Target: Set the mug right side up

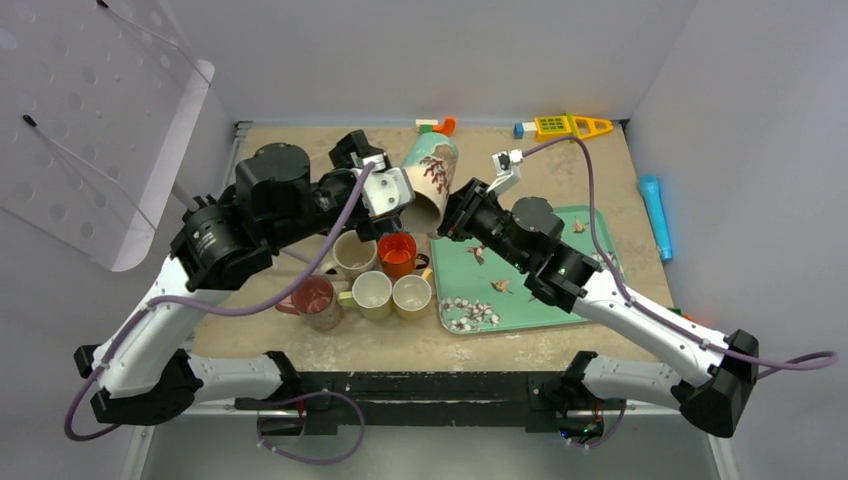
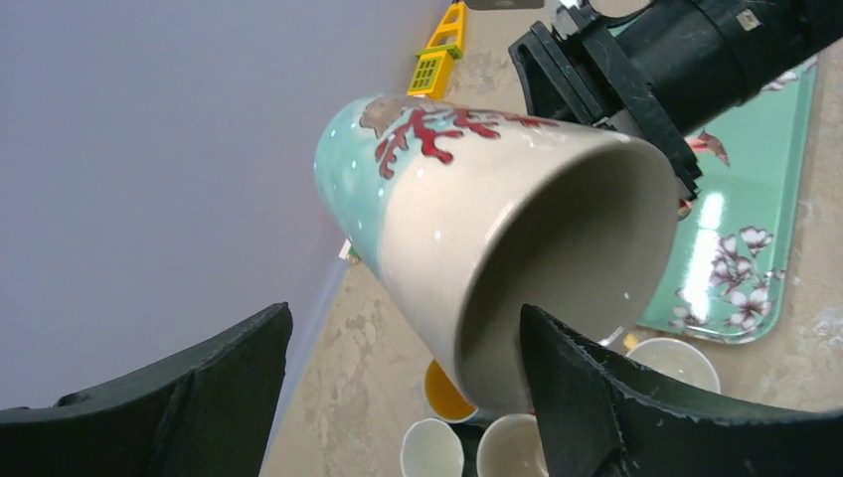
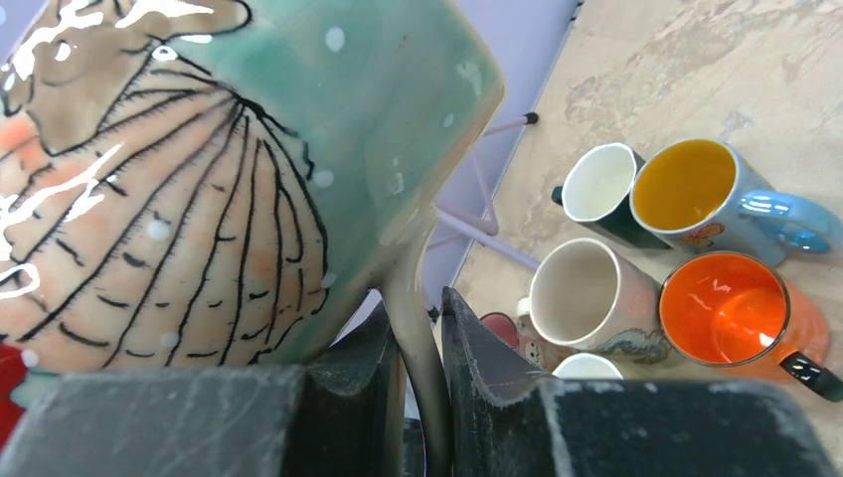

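A tall mug (image 1: 432, 178), teal at its base and cream toward the rim with a red coral print, hangs tilted above the table, mouth pointing down toward the near left. My right gripper (image 3: 418, 310) is shut on the mug's thin handle (image 3: 410, 298), with the shell-painted body (image 3: 199, 169) filling that view. In the top view the right gripper (image 1: 456, 215) sits just right of the mug. My left gripper (image 2: 406, 320) stands open at the mug's mouth (image 2: 567, 248), one finger (image 2: 577, 388) in front of the opening, the other well left of the wall. It grips nothing.
Several upright mugs cluster below the held one: an orange one (image 1: 397, 253), cream ones (image 1: 372, 293) and a pink one (image 1: 315, 300). A teal flowered tray (image 1: 520, 295) lies to the right. Toys (image 1: 565, 125) and a blue tube (image 1: 657, 215) lie at the back and right.
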`<action>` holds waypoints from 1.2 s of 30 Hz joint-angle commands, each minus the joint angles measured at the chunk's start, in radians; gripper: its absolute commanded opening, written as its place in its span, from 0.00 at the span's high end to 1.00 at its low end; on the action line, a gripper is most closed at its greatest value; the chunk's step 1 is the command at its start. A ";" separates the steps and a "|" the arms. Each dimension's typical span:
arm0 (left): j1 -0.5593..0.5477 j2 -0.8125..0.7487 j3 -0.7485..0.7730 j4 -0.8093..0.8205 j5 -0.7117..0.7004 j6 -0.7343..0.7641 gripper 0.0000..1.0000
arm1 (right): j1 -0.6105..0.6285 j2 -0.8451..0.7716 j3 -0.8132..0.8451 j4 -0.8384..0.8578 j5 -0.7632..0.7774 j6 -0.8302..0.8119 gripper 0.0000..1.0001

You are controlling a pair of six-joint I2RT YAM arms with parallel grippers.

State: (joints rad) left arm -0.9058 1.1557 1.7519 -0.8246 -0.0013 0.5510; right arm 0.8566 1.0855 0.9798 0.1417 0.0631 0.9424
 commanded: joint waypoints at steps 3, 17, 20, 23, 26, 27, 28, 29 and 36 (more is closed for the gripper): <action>-0.004 0.040 0.021 0.122 -0.114 0.040 0.26 | 0.043 0.023 0.093 0.163 0.007 0.009 1.00; 0.008 -0.036 -0.065 -0.179 -0.195 -0.013 1.00 | 0.033 -0.071 0.156 -0.239 0.207 -0.339 0.12; 0.008 -0.044 -0.031 -0.463 -0.098 -0.018 1.00 | 0.012 -0.137 0.128 -0.317 0.272 -0.396 0.09; 0.008 -0.046 -0.071 -0.700 0.101 -0.009 1.00 | 0.006 -0.197 0.100 -0.360 0.341 -0.436 0.07; 0.003 -0.054 -0.231 -0.808 0.281 0.063 1.00 | 0.001 -0.224 0.080 -0.365 0.375 -0.460 0.07; 0.001 -0.057 -0.296 -0.808 0.320 0.092 1.00 | 0.001 -0.225 0.078 -0.362 0.380 -0.464 0.07; 0.001 -0.063 -0.362 -0.787 0.340 0.111 1.00 | 0.001 -0.222 0.078 -0.358 0.382 -0.468 0.07; 0.001 -0.066 -0.436 -0.742 0.340 0.114 1.00 | 0.001 -0.216 0.080 -0.354 0.380 -0.473 0.07; 0.001 -0.016 -0.623 -0.490 0.257 0.157 1.00 | 0.001 -0.164 0.098 -0.353 0.338 -0.481 0.07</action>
State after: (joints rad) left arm -0.9058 1.1366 1.1656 -1.4887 0.2302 0.6491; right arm 0.8608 0.8993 1.0657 -0.2089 0.4019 0.4908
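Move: I hold the mug lying on its side in the air, my right fingers on its handle. Its middle is about 5 cm ahead of my right hand, 4 cm to its left and 4 cm above. From my open left hand, it is roughly 4 cm ahead, 6 cm to the right and 3 cm lower. Some 38 cm below my left hand stand the orange mug, 6 cm ahead and 1 cm left, the green mug, 3 cm back and 7 cm left, and the pink mug, 4 cm back and 19 cm left. I slip my left hand about 4 cm forward and pinch the mug's rim wall, one finger inside the mouth, while my right hand brings the mug slightly left, then opens and draws off some 13 cm to the right. My left hand then swings down nearly 30 cm, back and left past the green mug, rolling the wrist about 70 degrees to bring the mouth up. ##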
